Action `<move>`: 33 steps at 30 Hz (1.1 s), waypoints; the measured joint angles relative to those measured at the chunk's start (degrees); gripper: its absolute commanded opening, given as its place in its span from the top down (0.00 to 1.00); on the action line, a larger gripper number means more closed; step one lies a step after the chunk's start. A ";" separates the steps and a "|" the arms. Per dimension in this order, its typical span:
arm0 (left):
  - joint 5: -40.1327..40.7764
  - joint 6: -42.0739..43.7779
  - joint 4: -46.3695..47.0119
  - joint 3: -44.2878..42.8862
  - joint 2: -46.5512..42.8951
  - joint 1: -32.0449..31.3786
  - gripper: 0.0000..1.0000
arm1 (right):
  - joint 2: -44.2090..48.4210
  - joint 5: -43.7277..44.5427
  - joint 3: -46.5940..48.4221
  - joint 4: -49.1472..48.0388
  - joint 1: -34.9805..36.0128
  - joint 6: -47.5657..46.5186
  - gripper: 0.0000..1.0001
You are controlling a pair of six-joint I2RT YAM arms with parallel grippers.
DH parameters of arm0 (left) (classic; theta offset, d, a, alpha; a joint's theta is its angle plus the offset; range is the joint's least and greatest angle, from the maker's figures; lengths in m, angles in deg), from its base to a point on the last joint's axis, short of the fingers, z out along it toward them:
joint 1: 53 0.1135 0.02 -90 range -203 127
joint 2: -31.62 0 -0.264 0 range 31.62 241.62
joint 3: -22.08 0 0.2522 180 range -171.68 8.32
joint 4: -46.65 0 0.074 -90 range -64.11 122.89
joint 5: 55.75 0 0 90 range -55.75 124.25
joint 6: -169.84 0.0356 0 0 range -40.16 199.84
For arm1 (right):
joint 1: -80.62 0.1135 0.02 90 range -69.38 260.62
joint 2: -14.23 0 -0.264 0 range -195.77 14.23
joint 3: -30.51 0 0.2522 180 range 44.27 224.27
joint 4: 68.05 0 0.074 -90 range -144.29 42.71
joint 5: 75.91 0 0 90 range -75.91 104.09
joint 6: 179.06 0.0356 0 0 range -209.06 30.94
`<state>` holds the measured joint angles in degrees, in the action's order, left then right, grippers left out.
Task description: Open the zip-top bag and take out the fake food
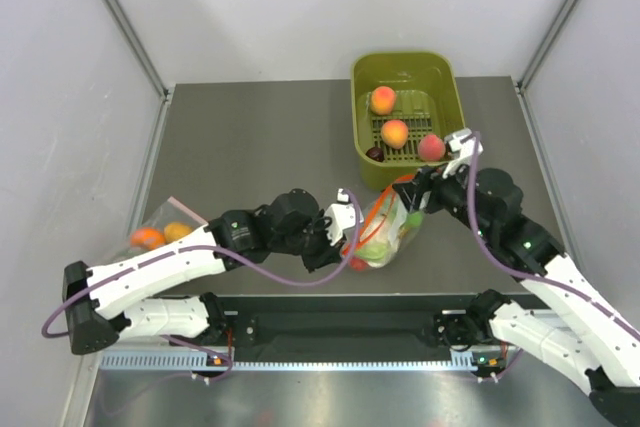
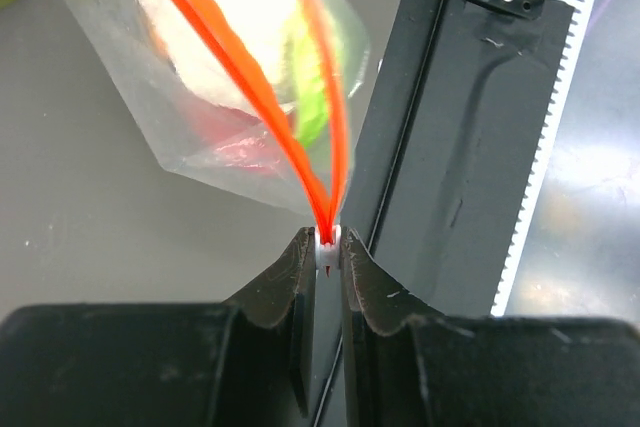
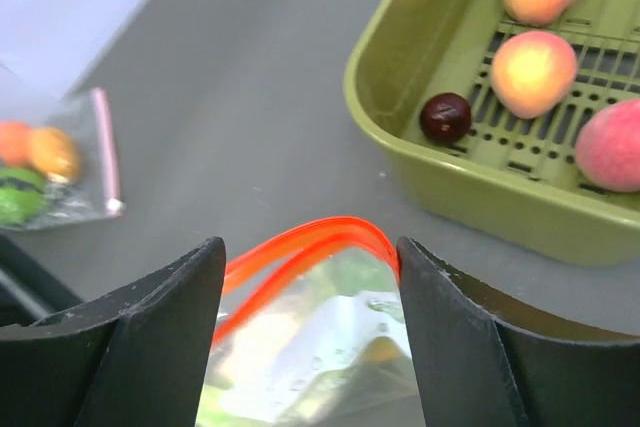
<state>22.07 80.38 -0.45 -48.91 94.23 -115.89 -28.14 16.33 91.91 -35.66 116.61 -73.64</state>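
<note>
The zip-top bag (image 1: 388,237) hangs above the table near the front edge, its orange-red zip strip (image 2: 300,147) parted into two bands. Inside show the white cauliflower (image 2: 225,17), a green piece (image 2: 315,112) and a red piece (image 2: 230,142). My left gripper (image 2: 328,247) is shut on the white end of the strip; in the top view it (image 1: 352,241) sits at the bag's left end. My right gripper (image 3: 310,247) is open and straddles the bag's mouth (image 3: 310,239); the strip touches its right finger (image 3: 440,317). In the top view it (image 1: 413,203) is at the bag's far end.
A green basket (image 1: 400,57) at the back right holds three peaches (image 1: 394,133) and a dark plum (image 3: 445,117). A second clear bag with a pale pink strip (image 1: 165,232) lies at the left. The black base rail (image 2: 450,167) runs beside the bag.
</note>
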 measured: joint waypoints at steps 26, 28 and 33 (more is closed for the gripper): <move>1.79 -2.14 9.75 0.15 2.38 -0.04 1.00 | 3.45 7.93 -8.50 7.10 18.58 20.15 0.46; 0.85 -2.03 9.84 0.26 2.38 -0.04 1.00 | 2.62 8.48 -8.66 6.69 18.84 20.63 0.64; -0.87 -1.88 9.86 1.44 1.57 -0.04 0.75 | -0.44 9.62 -10.69 4.90 19.41 22.77 1.00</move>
<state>21.19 78.50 9.41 -47.47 95.80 -115.94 -28.57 25.95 81.22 -30.76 136.02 -50.87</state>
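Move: The near lip of the zip-top bag's orange mouth is what my open right hand goes for: about 6 cm back, 4 cm to the left and some 8 cm below it. The fake food in the bag sits roughly 7 cm back, 7 cm left and 15 cm down from that hand; the pink peach in the green bin is about 16 cm ahead, 7 cm right and 22 cm down. From my left hand, holding the mouth's end, the lip is about 7 cm ahead and 8 cm right, at its height. I bring my open right hand down about 10 cm and back some 7 cm, drifting left towards my left hand, tipping the fingers down about 20 degrees. Only at the end do I shut them, pinching the bag's near orange lip. My left hand keeps its pinch on the end of the mouth and eases about 3 cm to the right, rising slightly. ##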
